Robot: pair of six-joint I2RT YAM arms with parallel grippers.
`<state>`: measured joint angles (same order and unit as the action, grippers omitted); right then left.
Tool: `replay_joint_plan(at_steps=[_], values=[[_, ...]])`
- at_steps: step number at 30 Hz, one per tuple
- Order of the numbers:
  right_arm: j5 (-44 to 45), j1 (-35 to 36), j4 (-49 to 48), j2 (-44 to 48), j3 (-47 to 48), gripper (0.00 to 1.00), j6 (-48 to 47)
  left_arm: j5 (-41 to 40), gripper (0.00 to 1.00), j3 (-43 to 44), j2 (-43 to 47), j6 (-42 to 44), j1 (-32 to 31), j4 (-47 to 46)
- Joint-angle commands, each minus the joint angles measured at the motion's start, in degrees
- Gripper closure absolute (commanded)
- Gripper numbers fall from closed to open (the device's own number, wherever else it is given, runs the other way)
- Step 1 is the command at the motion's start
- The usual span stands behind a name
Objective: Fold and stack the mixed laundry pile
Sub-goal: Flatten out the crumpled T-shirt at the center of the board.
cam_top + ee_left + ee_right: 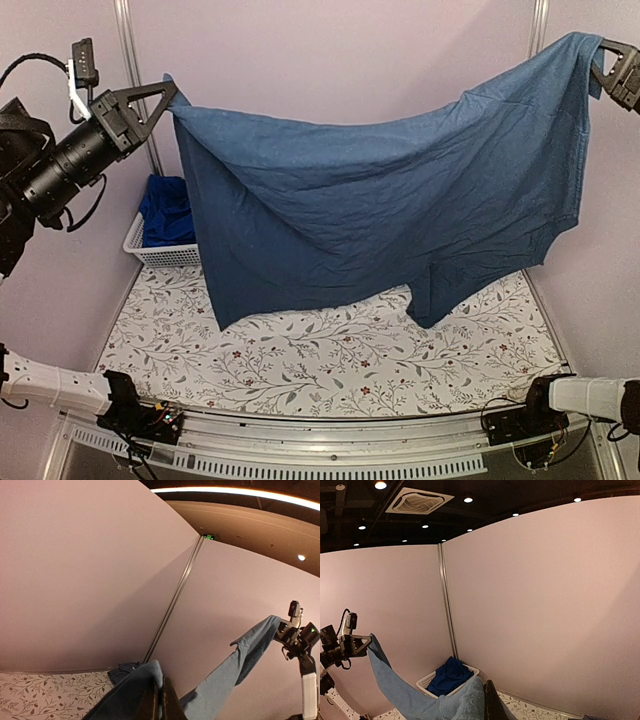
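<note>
A blue T-shirt (pixel 380 200) from the laundry pile hangs spread wide in the air above the table. My left gripper (pixel 168 97) is shut on its upper left corner and my right gripper (pixel 606 62) is shut on its upper right corner. The hem hangs just over the floral table cover (pixel 330 360). In the left wrist view the cloth (pixel 130 695) bunches at my left gripper (pixel 163 692). In the right wrist view the cloth (pixel 465 700) drapes beside my right gripper (pixel 487 695). A royal-blue garment (pixel 165 210) lies in the basket. A dark checked shirt (pixel 122 671) shows at the table's far corner.
A white mesh basket (pixel 160 255) stands at the back left corner against the wall. Pink walls close in the table at the back and on both sides. The arm bases (pixel 140 415) sit along the near edge.
</note>
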<state>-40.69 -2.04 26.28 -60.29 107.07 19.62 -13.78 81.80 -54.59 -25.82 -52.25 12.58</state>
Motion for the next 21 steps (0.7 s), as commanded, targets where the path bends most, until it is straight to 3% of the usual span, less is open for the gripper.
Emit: replay_joint_plan(at_steps=[1,4,8,10,12,16,21], values=[[0.73,-0.24,3.07,0.30,5.13,1.00,-0.19,-8.60,1.00,3.13,-2.10,6.98,-7.17,-3.21],[3.45,-0.31,3.07,-0.81,5.59,1.00,-0.64,-15.22,1.00,5.20,-4.57,8.45,-8.40,-3.39],[8.39,-0.24,0.90,-4.37,2.47,1.00,-2.04,-30.66,1.00,6.32,-7.78,10.48,-7.69,-3.93],[9.17,-0.25,-1.88,-6.37,-0.62,1.00,-2.08,-33.06,1.00,6.40,-9.59,10.02,-5.29,-2.86],[9.12,-0.28,-5.80,-9.11,-4.93,1.00,-1.89,-30.80,1.00,6.28,-11.56,4.82,0.26,0.71],[8.67,-0.24,-15.09,-14.39,-15.51,1.00,-2.10,-17.86,1.00,0.36,-15.71,-4.12,14.88,3.13],[1.84,0.44,-22.78,-28.30,-17.90,1.00,-1.96,-8.49,1.00,-4.02,-26.45,-9.21,27.13,2.16]])
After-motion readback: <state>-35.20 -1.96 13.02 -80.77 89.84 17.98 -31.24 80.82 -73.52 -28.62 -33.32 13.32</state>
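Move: The blue T-shirt already hangs between both shut grippers, high over the near side. The board's centre, where it is being taken, lies about 17 cm ahead, 15 cm right and 55 cm below the left hand; from the right hand, 17 cm ahead, 25 cm left and 63 cm below. The laundry basket is some 34 cm ahead and 28 cm left of the left hand, the checked shirt about 40 cm ahead and 6 cm right of the right hand, both far below. The T-shirt, still pinched by its two upper corners, is swung outward: both hands first ease slightly back and up, then sweep forward and down with gathering speed, the right ending about 22 cm farther out and 18 cm lower, the left about 17 cm and 12 cm, drifting left. Both wrists tip down some 20 degrees; the left also turns about 35 degrees counter-clockwise. ##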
